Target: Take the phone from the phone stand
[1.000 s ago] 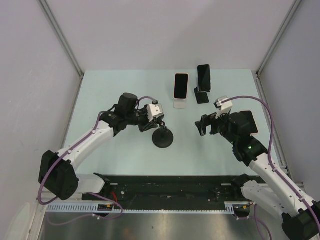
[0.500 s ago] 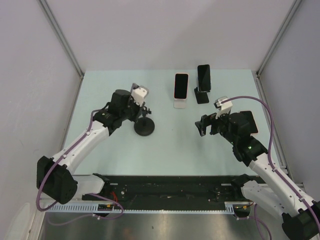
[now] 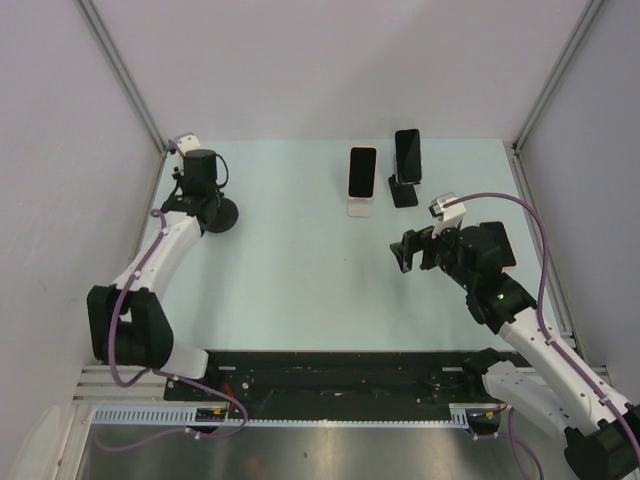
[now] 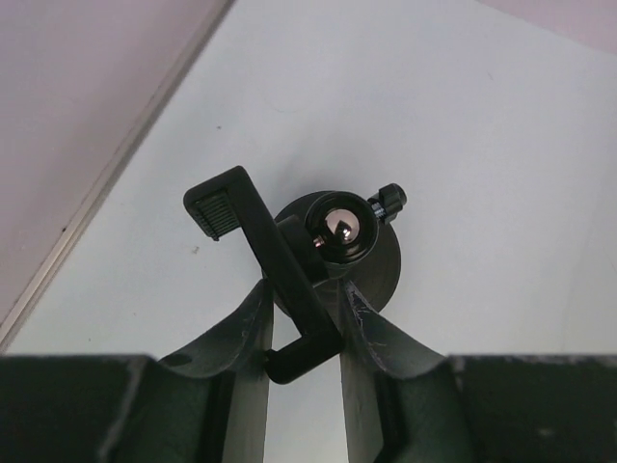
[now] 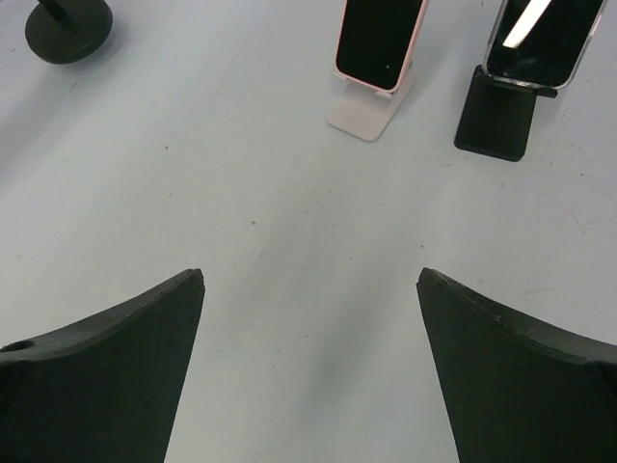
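At the back of the table a pink-edged phone (image 3: 362,171) (image 5: 378,34) leans on a white phone stand (image 3: 361,208) (image 5: 364,114). Beside it a black phone (image 3: 407,154) (image 5: 540,34) rests on a black stand (image 3: 402,192) (image 5: 494,121). My left gripper (image 3: 207,200) (image 4: 304,318) is at the far left, shut on the clamp arm (image 4: 275,260) of an empty black round-base holder (image 3: 222,214) (image 4: 371,280). My right gripper (image 3: 408,250) (image 5: 310,280) hovers open, well in front of both phones, with nothing between its fingers.
The left wall's metal rail (image 3: 150,215) (image 4: 106,183) runs close beside the left gripper. The round-base holder (image 5: 67,24) also shows at the top left of the right wrist view. The table's right edge (image 3: 530,210) lies well away from the black stand.
My left arm has swung the round-base holder from the middle of the table to the far left, near the wall. The right arm and both phones have not moved.
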`<state>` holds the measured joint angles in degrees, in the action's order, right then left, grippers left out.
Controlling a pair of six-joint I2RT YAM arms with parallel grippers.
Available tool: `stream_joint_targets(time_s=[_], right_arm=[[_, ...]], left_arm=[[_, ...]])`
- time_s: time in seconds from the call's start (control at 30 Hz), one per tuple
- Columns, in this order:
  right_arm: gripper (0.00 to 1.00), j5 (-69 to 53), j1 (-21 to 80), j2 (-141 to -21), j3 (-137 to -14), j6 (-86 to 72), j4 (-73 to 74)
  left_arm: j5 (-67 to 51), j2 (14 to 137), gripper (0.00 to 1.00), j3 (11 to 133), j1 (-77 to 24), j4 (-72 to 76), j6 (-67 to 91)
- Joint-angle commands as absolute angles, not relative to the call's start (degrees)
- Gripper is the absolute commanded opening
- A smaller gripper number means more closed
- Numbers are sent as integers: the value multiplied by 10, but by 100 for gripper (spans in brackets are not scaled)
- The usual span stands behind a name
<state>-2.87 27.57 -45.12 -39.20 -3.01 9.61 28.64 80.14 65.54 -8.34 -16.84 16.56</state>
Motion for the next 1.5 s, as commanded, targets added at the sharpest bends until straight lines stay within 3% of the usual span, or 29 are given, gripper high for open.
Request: stream_joint_targets(time_s=[0.0, 0.33, 0.67, 0.77, 0.9, 1.2, 1.33, 1.47], right_arm=[[98, -25, 278, -439, -388, -27, 91], [98, -12, 279, -443, -388, -22, 95], [98, -12, 278, -454, -388, -21, 93], [98, -11, 278, -457, -388, -22, 93], [98, -12, 279, -453, -389, -22, 92], [99, -3, 279, -435, -389, -32, 92], [100, 15, 277, -432, -388, -46, 89], [100, 26, 268, -433, -389, -76, 76]], left_arm=[[386, 845, 0, 747, -53, -91, 245], [403, 978, 0, 860, 15, -91, 228], [384, 1037, 1, 889, 40, -91, 209], [386, 1039, 10, 888, 40, -91, 197], [374, 1027, 43, 878, 40, -91, 195], [355, 968, 89, 853, 40, -92, 199], [315, 904, 100, 819, 40, -90, 206], [231, 826, 100, 769, 40, -90, 220]])
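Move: The phone stand, empty and still held by its clamp in the left fingers, is bound for bare tabletop near the far left corner, some 10 cm ahead of the left hand, 12 cm to its left and about 15 cm below. The left table rail runs roughly 12 cm to the left of that spot; the pink-framed phone stands level with it, some 56 cm to its right. From the right hand the spot lies about 30 cm ahead and 63 cm left. The phone stand is carried in the left hand's kept grip forward and left, about 14 cm in all, turning some 20 degrees counter-clockwise, and is lowered the last 3 cm onto the table. The fingers then open wide and let go of the clamp, and the hand rises about 8 cm, easing back a little as its fingertips tip up. ##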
